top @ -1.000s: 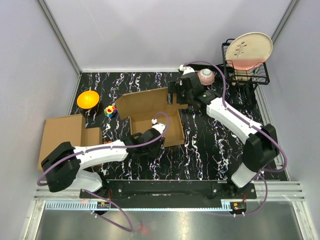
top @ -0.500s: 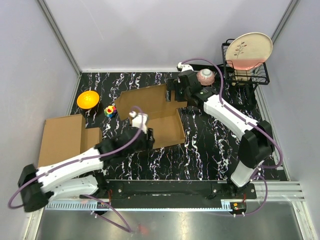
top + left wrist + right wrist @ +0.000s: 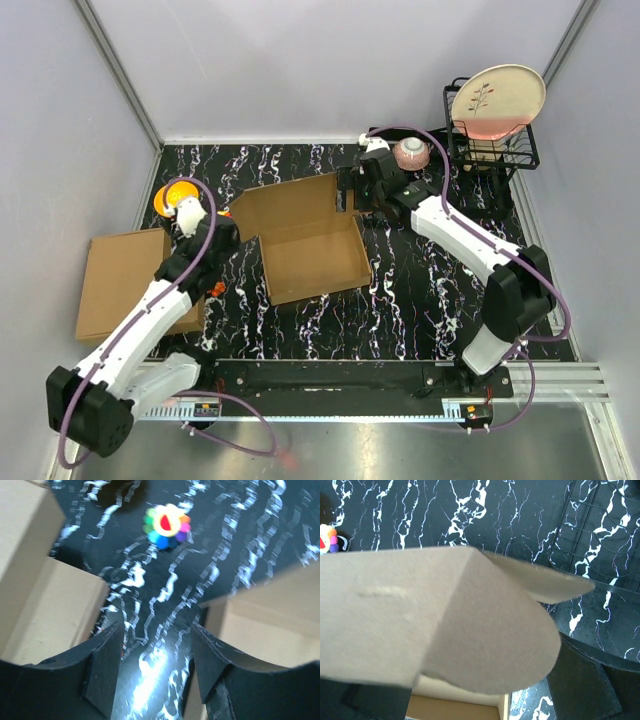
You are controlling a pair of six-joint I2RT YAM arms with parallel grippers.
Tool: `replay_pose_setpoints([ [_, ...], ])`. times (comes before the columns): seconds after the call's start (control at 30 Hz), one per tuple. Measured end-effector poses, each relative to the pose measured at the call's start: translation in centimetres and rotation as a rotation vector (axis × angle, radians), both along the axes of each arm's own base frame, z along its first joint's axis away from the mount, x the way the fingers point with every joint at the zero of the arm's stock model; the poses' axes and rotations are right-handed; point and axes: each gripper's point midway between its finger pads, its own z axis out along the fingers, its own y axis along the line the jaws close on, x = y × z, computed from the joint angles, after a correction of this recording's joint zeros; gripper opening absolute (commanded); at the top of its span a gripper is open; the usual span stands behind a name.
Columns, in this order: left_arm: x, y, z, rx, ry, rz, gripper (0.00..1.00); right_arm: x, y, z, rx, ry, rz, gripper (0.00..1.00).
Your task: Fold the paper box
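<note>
The paper box [image 3: 310, 255] is brown corrugated cardboard, a shallow open tray in the middle of the table with its lid panel [image 3: 290, 205] raised at the back. My right gripper [image 3: 357, 190] stands open at the lid's right edge. In the right wrist view the lid's rounded tab [image 3: 485, 645] fills the frame and covers the space between the dark fingers [image 3: 587, 680]. My left gripper [image 3: 215, 240] is open with nothing in it, left of the box. Its fingers [image 3: 102, 665] frame bare table, with the box corner [image 3: 270, 620] at the right.
A closed cardboard [image 3: 125, 280] box stands at the left edge. A colourful toy [image 3: 166, 524] and an orange bowl [image 3: 170, 195] sit beside my left wrist. A pink bowl [image 3: 412, 152] and a wire rack [image 3: 500, 150] holding a plate [image 3: 497, 100] are at the back right.
My left arm swung away from the box's front, over to the left near the toy, and its jaws opened wider. The right gripper stayed at the lid's edge.
</note>
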Motion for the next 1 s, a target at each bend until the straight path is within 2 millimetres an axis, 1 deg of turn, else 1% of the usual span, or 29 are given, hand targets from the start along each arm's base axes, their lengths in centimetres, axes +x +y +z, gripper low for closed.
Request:
replay_pose_setpoints([
  [0.1,1.0,3.0,-1.8,-0.013,0.061,0.116,0.59,-0.3,-0.2,-0.7,-0.008,0.015,0.001,1.00],
  [0.17,1.8,4.4,-3.5,-0.028,0.117,0.175,0.59,-0.5,-0.3,-1.0,-0.009,0.017,0.002,1.00],
  [0.23,2.7,5.2,-5.1,-0.039,0.168,0.212,0.58,-0.7,-0.4,-1.0,-0.008,0.018,0.003,1.00],
  [0.27,3.3,5.3,-6.2,-0.047,0.211,0.224,0.58,-0.8,-0.4,-1.0,-0.006,0.018,0.005,1.00],
  [0.33,4.5,5.2,-7.7,-0.059,0.261,0.234,0.58,-1.0,-0.4,-0.8,-0.002,0.017,0.008,1.00],
  [0.43,7.4,4.6,-9.1,-0.085,0.299,0.239,0.58,-1.2,-0.3,-0.5,0.012,0.011,0.017,1.00],
  [0.53,10.4,3.9,-9.5,-0.110,0.291,0.239,0.58,-1.2,-0.1,-0.4,0.020,0.008,0.021,1.00],
  [0.63,12.1,3.6,-9.6,-0.126,0.265,0.242,0.60,-1.2,-0.1,-0.5,0.022,0.008,0.023,1.00],
  [0.7,13.0,3.6,-9.8,-0.132,0.253,0.246,0.60,-1.2,0.0,-0.5,0.024,0.011,0.027,1.00],
  [0.87,15.0,4.1,-11.2,-0.132,0.258,0.269,0.61,-1.5,0.2,-0.7,0.033,0.020,0.041,1.00],
  [1.0,15.3,5.1,-12.8,-0.143,0.283,0.301,0.61,-1.8,0.2,-0.5,0.044,0.021,0.045,1.00],
])
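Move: My left hand, empty and part open, hangs just off the paper box: the left end of its raised lid lies about 5 cm ahead, 2 cm right and 3 cm below. The box's middle is some 8 cm ahead, 17 cm right and 13 cm down. The flower toy lies 18 cm ahead, 7 cm left, 16 cm down; the yellow bowl 25 cm ahead, 20 cm left, 15 cm down. From my right hand that lid end is about 23 cm left, 3 cm back and 2 cm below. I swing my left hand left and down clear of the lid's left end, then drive it forward past that end and sink it low between box and flower toy, about 15 cm forward and 13 cm down in all, tipping the fingers some 15 degrees steeper and turning counter-clockwise about as much, gap unchanged. My right hand eases back about 2 cm, wide open, the lid's right flap still between its fingers. ##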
